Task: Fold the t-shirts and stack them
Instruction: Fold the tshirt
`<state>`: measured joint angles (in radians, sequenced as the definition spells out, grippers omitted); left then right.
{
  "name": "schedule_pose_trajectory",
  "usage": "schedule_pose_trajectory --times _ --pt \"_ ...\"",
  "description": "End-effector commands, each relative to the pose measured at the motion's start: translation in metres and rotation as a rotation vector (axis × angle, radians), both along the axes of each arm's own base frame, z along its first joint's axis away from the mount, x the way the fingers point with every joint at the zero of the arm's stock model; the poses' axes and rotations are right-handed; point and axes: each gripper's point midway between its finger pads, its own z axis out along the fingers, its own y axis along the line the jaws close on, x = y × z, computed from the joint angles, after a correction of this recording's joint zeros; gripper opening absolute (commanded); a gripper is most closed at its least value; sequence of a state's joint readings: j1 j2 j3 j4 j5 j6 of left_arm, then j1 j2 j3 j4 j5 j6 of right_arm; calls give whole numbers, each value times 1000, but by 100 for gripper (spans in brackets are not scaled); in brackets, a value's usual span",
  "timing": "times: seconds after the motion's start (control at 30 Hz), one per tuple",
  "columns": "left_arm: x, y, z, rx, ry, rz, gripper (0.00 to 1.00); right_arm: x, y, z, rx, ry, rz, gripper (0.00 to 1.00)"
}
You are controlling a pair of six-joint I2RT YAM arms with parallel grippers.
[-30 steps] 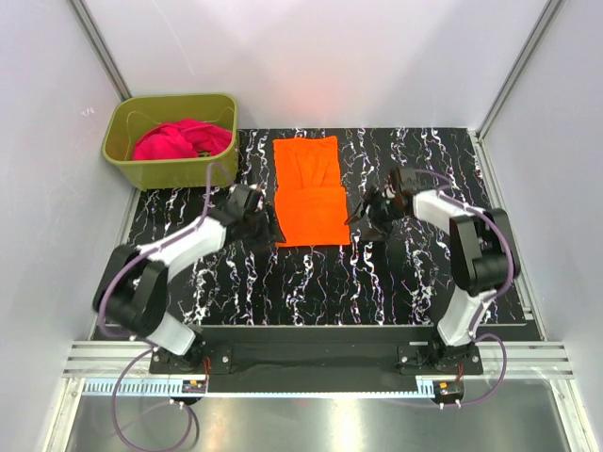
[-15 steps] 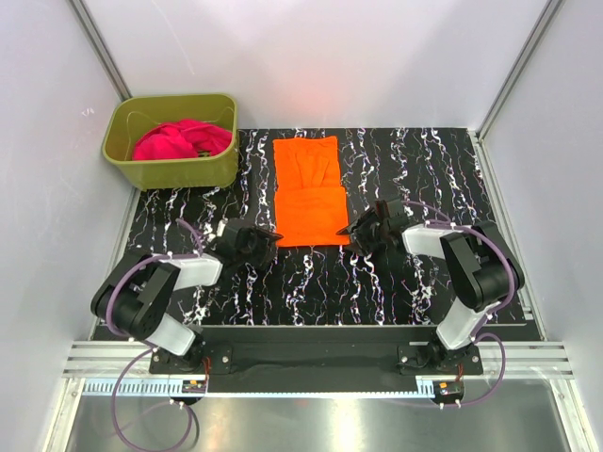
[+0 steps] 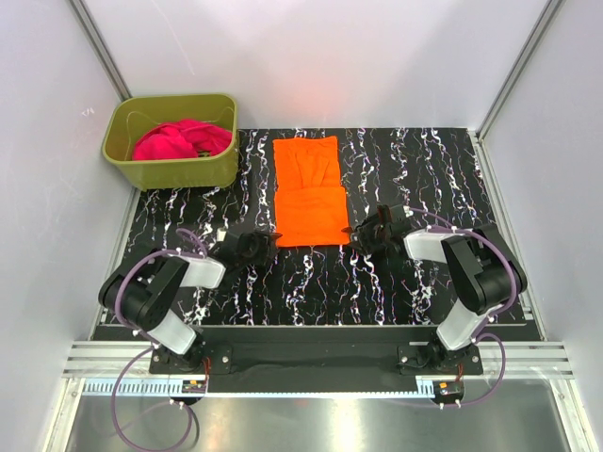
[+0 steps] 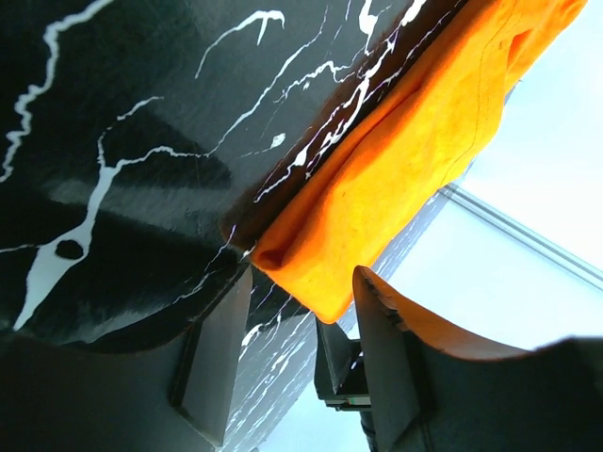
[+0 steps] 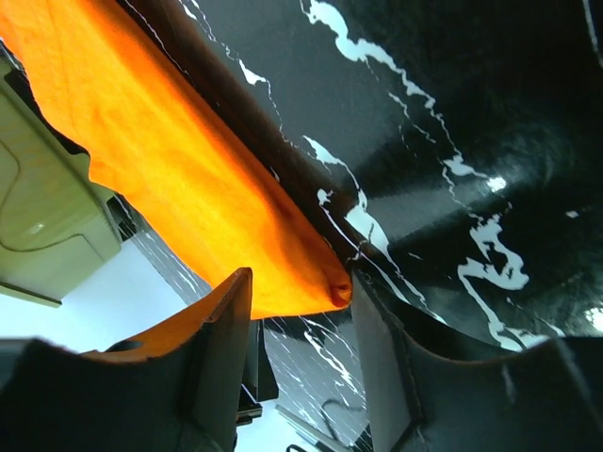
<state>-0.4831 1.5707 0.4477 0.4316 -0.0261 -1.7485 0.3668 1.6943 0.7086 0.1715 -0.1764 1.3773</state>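
An orange t-shirt (image 3: 306, 193) lies folded into a long strip on the black marbled table (image 3: 311, 287). The magenta-pink t-shirt (image 3: 175, 141) is bunched up in the olive tub. My left gripper (image 3: 261, 244) is low at the strip's near-left corner. In the left wrist view the orange corner (image 4: 311, 268) sits at the mouth of that open gripper (image 4: 301, 315), not pinched. My right gripper (image 3: 364, 232) is at the near-right corner. That corner (image 5: 316, 282) lies between the spread fingers of this gripper (image 5: 297, 301).
The olive-green tub (image 3: 170, 172) stands at the back left of the table, and its wall shows in the right wrist view (image 5: 38, 217). White walls close in the table at the back and on both sides.
Both arms have dropped low and slid in to the near corners of the orange t-shirt, which has not moved. Both pairs of jaws stand narrower than before.
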Motion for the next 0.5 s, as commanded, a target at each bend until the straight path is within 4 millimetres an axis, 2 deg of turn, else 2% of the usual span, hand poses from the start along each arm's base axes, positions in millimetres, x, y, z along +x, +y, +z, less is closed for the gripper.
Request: schedule_pose_trajectory --times 0.0,0.1,0.13,0.2,0.23,0.27,0.33,0.4,0.43,0.47 --pt "-10 10 -26 54 67 23 53 -11 -15 -33 -101 84 -38 53" --pt "-9 10 -28 55 63 21 47 -15 -16 -36 -105 97 -36 50" --pt "-9 9 -29 53 59 19 42 -18 -17 -39 -111 105 -33 45" --pt "-9 9 -30 50 52 17 35 -18 -16 -41 -121 100 -11 27" --pt "-6 9 -29 42 41 15 20 -17 -14 -41 -123 97 2 14" --pt "-6 9 -29 48 33 3 13 -20 -14 -42 -130 93 29 0" --pt "-5 8 -24 51 19 -18 0 -23 -12 -40 -128 86 49 0" --pt "-6 8 -21 75 7 -45 0 -31 -11 -39 -133 77 97 0" --pt "-9 8 -20 84 4 -63 0 -33 -11 -33 -126 60 115 0" --pt "-12 7 -12 87 -14 -81 0 -39 -8 -30 -117 52 155 0"
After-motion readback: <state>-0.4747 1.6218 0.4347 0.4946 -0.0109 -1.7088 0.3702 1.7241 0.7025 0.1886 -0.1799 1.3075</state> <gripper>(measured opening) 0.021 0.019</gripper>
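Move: The near left corner of the folded orange t-shirt is between the left hand's open fingertips, some 1 cm ahead, 1 cm to its right and 1 cm below. The near right corner lies likewise at the right hand, about 1 cm ahead, 1 cm left and 1 cm below. The t-shirt's middle is roughly 13 cm ahead of both hands, about 8 cm right of the left hand and 8 cm left of the right. Both hands sink about 1 cm and shut their half-open fingers, pinching the t-shirt's two near corners. ##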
